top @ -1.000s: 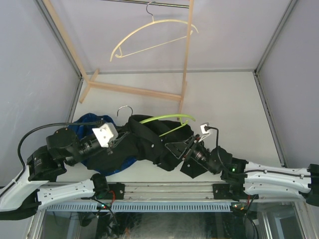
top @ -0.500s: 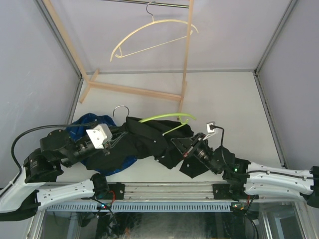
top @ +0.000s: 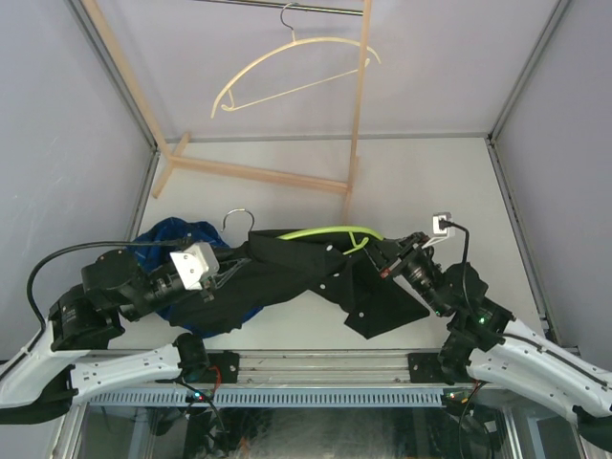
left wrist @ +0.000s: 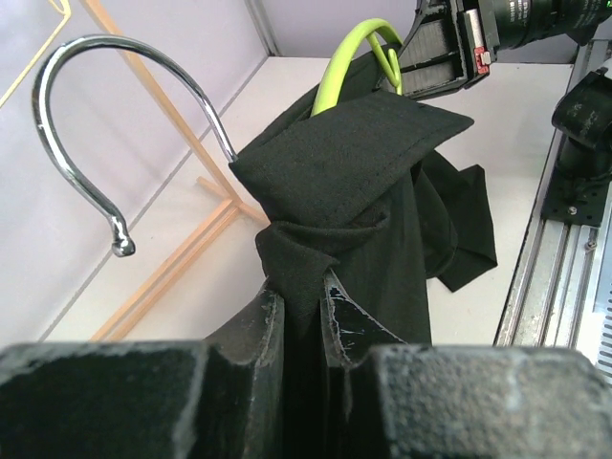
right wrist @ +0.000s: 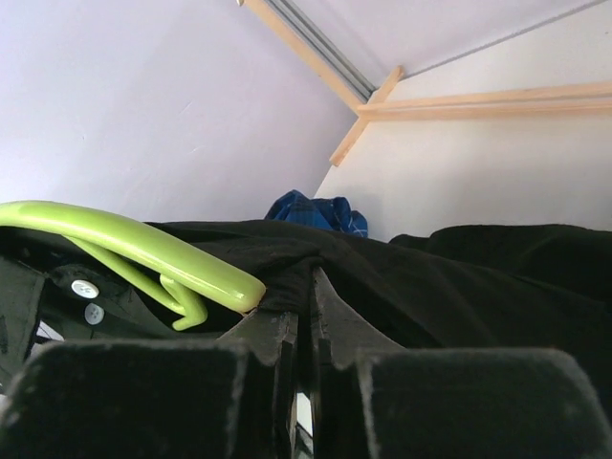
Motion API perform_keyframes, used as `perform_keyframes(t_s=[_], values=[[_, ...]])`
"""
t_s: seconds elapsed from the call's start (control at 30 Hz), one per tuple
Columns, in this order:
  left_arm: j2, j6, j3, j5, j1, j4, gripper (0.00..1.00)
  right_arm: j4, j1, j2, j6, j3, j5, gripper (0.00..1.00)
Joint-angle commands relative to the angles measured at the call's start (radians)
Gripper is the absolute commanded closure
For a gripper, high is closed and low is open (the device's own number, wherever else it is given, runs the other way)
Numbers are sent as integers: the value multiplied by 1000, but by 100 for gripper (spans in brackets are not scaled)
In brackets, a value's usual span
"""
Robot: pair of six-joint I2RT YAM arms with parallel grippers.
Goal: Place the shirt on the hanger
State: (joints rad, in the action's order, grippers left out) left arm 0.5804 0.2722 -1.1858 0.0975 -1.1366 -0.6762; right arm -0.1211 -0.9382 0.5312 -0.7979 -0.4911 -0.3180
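Note:
The black shirt (top: 287,273) hangs stretched between my two grippers, draped over the lime-green hanger (top: 330,230). The hanger's metal hook (top: 237,216) rises just beyond the left gripper (top: 228,271). That gripper (left wrist: 301,301) is shut on a fold of the shirt (left wrist: 354,163) below the collar, with the hook (left wrist: 96,115) to its upper left. The right gripper (top: 375,260) is shut on the shirt's fabric (right wrist: 459,277) right beside the hanger's right tip (right wrist: 143,249). Two pale buttons (right wrist: 84,289) show under that arm of the hanger. A loose flap of shirt (top: 382,311) hangs down above the table.
A blue plaid shirt (top: 177,234) lies bunched under the left arm. A wooden rack (top: 258,174) stands at the back, with a cream hanger (top: 296,67) hooked on its rail. Grey walls close in both sides, and a metal rail (top: 316,368) runs along the near edge.
The right gripper shut on the shirt and pulled it right and away, stretching the cloth along the hanger. The left gripper kept its hold and shifted only slightly.

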Motion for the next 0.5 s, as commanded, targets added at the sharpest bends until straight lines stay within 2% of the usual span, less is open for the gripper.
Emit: perform_keyframes(t_s=[0.0, 0.17, 0.3, 0.47], values=[[-36, -4, -8, 21, 0, 71, 100, 78, 84, -19, 75, -57, 15, 100], [-42, -4, -9, 38, 1, 65, 100, 178, 104, -42, 152, -98, -2, 100], [-31, 1, -9, 55, 0, 66, 100, 238, 123, -49, 223, -109, 83, 70], [-11, 7, -18, 77, 1, 50, 100, 449, 124, -148, 288, -124, 118, 52]])
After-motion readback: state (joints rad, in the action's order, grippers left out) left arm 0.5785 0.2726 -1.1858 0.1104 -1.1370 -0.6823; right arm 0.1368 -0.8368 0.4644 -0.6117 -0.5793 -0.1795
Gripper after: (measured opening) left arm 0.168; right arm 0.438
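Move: The right fingers are shut on the black shirt right beside the green hanger's free end, which lies about 2 cm to their left, 1 cm ahead and 1 cm higher. The hanger's hook is roughly 27 cm to their left and 4 cm ahead; the wooden stand's near foot is some 15 cm ahead, 3 cm left and well below. From the left gripper, holding the shirt near the hook, that free end is about 24 cm right, 2 cm ahead and slightly lower. Open the right gripper to a little under half and let go of the pinched black cloth. Ease the hand about 2 cm to the right, away from the green hanger's end, sinking slightly at the finish, while rolling it some 15 degrees so its left side drops. Keep the left gripper still, holding its bunch of shirt. ##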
